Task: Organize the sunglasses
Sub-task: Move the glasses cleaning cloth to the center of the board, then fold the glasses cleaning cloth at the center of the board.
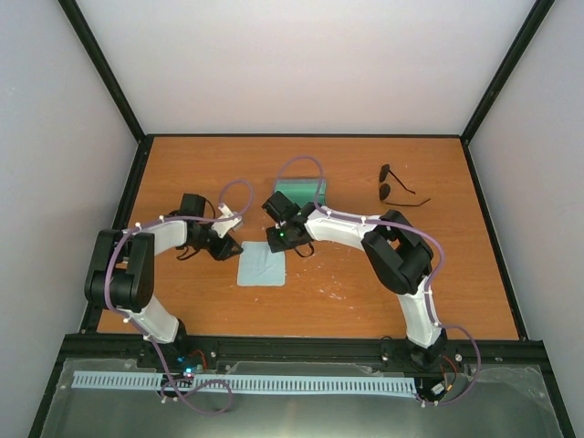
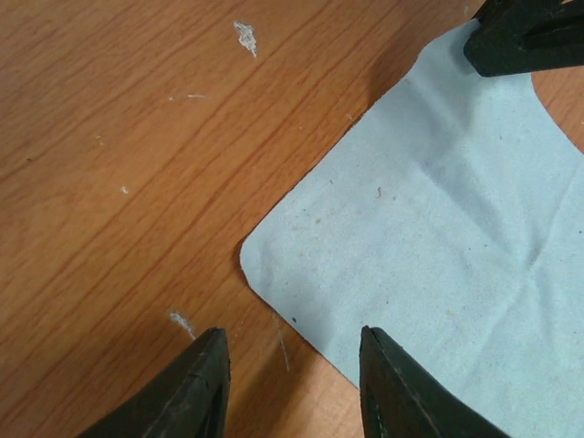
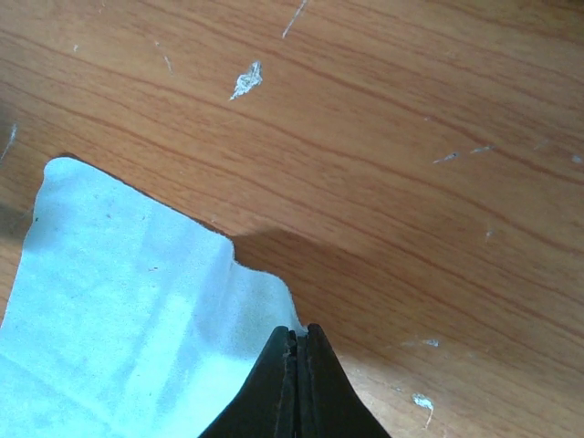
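The sunglasses (image 1: pixel 394 189) lie unfolded on the table at the back right, away from both grippers; neither wrist view shows them. A square light-blue cloth (image 1: pixel 262 266) lies flat in the middle. My left gripper (image 1: pixel 228 248) stands open just above the cloth's left corner (image 2: pixel 265 265), and in its wrist view the left gripper (image 2: pixel 290 333) has only table and cloth edge between its fingers. My right gripper (image 1: pixel 276 239) is shut on the cloth's far right corner. In the right wrist view the cloth (image 3: pixel 119 310) rises slightly into the closed right gripper (image 3: pixel 299 330).
An open case with a green inside (image 1: pixel 306 193) sits behind the cloth, partly hidden by the right arm. The right gripper's black tip (image 2: pixel 520 36) shows at the top right of the left wrist view. Black frame rails edge the wooden table (image 1: pixel 365 292).
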Available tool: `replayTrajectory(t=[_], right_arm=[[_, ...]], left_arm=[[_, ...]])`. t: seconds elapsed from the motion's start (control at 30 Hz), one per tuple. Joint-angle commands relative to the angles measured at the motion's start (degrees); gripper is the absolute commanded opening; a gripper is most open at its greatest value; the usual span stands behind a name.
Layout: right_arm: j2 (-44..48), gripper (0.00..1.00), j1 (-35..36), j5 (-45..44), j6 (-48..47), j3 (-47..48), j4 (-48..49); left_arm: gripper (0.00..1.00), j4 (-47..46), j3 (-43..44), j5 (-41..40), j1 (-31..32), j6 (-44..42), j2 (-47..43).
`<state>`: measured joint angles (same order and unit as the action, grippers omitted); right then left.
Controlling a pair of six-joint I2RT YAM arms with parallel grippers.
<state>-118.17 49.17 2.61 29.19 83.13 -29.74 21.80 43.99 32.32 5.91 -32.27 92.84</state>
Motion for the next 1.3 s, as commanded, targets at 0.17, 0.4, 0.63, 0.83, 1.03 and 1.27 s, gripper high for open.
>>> replayTrajectory(t=[0.17,0.4,0.63,0.83,1.03,1.27], right_arm=[[1.87,0.03,0.01,0.12,0.52,-0.41,1.05],[2.01,0.03,-0.21,-0.13,0.30,-0.23,0.38],[2.31,0.03,-0.50,-0.42,0.17,0.28,0.14],[2.29,0.03,-0.48,0.03,0.34,0.32,0.18],[2.62,0.03,-0.52,-0.31,0.10,0.15,0.05],[4.20,0.03,-0.48,-1.73,-0.80,-1.19,0.44]], left_arm=[[0.40,-1.59,2.93,1.25,1.13,0.72,4.44],[0.38,-1.95,3.52,0.48,1.37,0.54,7.20],[0.24,-0.95,0.96,1.41,1.64,-0.68,6.26],[0.21,-0.36,0.04,0.04,3.81,-1.45,5.50],[0.02,-0.79,0.83,-2.94,5.42,-1.44,6.30],[0.00,-2.45,0.75,-5.78,5.43,-0.79,4.18]])
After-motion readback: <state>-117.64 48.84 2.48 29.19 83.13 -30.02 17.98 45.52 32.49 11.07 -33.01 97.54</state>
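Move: About 3 cm to the left hand's right, level with it and some 2 cm below, lies the cleaning cloth's far left corner; the cloth's middle is roughly 8 cm right and 6 cm back. The green glasses case lies about 17 cm right and 18 cm ahead of the left hand. From the right hand, already pinching the cloth's far edge near its right corner, the left corner is some 8 cm left and 2 cm down. Reaching for the free far left corner, the left hand sinks about 1 cm, runs nearly 2 cm forward, then comes back and slides right, ending some 3 cm right of its start. Its part-open fingers begin narrowing on the way and shut on the corner, pinching it. The right hand stays put and keeps its pinch. ##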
